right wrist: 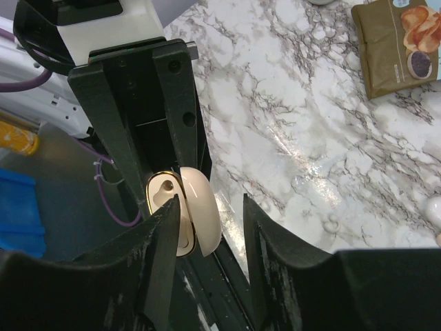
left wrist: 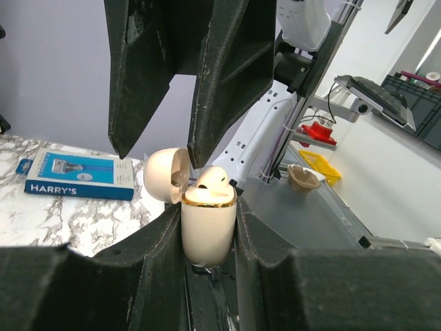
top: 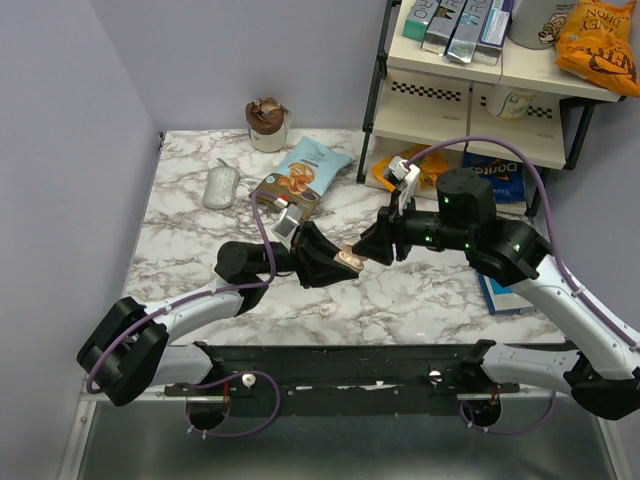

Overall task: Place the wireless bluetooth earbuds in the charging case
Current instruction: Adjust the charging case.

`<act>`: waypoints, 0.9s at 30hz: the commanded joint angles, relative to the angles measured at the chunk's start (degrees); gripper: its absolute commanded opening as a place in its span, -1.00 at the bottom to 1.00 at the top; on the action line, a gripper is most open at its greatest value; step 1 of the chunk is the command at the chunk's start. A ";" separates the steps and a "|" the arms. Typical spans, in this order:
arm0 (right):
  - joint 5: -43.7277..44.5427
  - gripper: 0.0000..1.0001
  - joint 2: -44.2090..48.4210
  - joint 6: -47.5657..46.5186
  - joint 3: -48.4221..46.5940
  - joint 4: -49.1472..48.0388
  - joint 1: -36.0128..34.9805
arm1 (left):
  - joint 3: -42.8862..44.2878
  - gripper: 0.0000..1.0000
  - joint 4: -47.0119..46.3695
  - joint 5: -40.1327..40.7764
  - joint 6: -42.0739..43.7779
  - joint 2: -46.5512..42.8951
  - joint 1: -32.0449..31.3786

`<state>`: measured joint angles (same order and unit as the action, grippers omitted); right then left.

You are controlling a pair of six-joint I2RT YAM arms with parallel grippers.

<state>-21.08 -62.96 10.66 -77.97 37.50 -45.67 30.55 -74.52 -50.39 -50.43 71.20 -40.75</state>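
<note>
My left gripper (top: 335,262) is shut on the cream charging case (left wrist: 208,227) and holds it upright above the table. The case's lid (left wrist: 165,176) is swung open. One white earbud (left wrist: 212,178) sits in the case's mouth and sticks out above the gold rim. My right gripper (top: 378,245) is open and empty, right at the case. In the right wrist view the lid (right wrist: 205,207) lies in the gap beside its left finger (right wrist: 151,262). One empty socket (right wrist: 165,186) shows there. I see no second earbud for certain.
A grey mouse-like object (top: 220,186), a snack bag (top: 300,178) and a cup (top: 267,125) lie at the back of the marble table (top: 190,250). A shelf (top: 470,90) stands at the back right, a blue box (top: 500,295) on the right. A small white thing (right wrist: 434,207) is cut off at the frame's edge.
</note>
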 commanded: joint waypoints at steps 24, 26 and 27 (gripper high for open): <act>-5.90 -0.99 -1.38 -2.74 -3.58 4.51 0.14 | 1.62 0.15 -20.41 -2.34 0.78 -0.71 -1.26; -5.11 -0.99 -1.03 -3.79 -4.37 5.91 0.06 | 1.97 0.28 -19.26 -3.48 -0.36 -0.36 -1.26; -5.02 -0.99 -0.94 -4.32 -4.90 6.18 0.14 | 2.06 0.30 -19.08 -3.66 -0.80 -0.01 -1.26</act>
<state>-26.30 -65.10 8.97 -79.66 40.21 -45.36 30.61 -74.76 -51.13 -49.63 70.46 -41.76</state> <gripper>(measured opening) 0.203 0.612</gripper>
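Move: The case's open lid stands between the right hand's parted fingers, some 2 cm to its left, 1 cm back and 1 cm below. The left hand already pinches the case body, about 1 cm to its right and 1 cm above. From the right hand, the body is about 3 cm left, 3 cm back and 2 cm below; the snack bag lies roughly 36 cm ahead and 17 cm left, the razor box about 8 cm ahead and 33 cm right, both some 30 cm below. The right fingers close on the open lid and pinch it from both sides, as that hand reaches about 1 cm left, then eases partly back, drawing back about 1 cm, sinking slightly and turning some 5 degrees counter-clockwise. The left hand keeps the case body pinched until late, easing back about 1 cm, then spreads its fingers and lets go. ##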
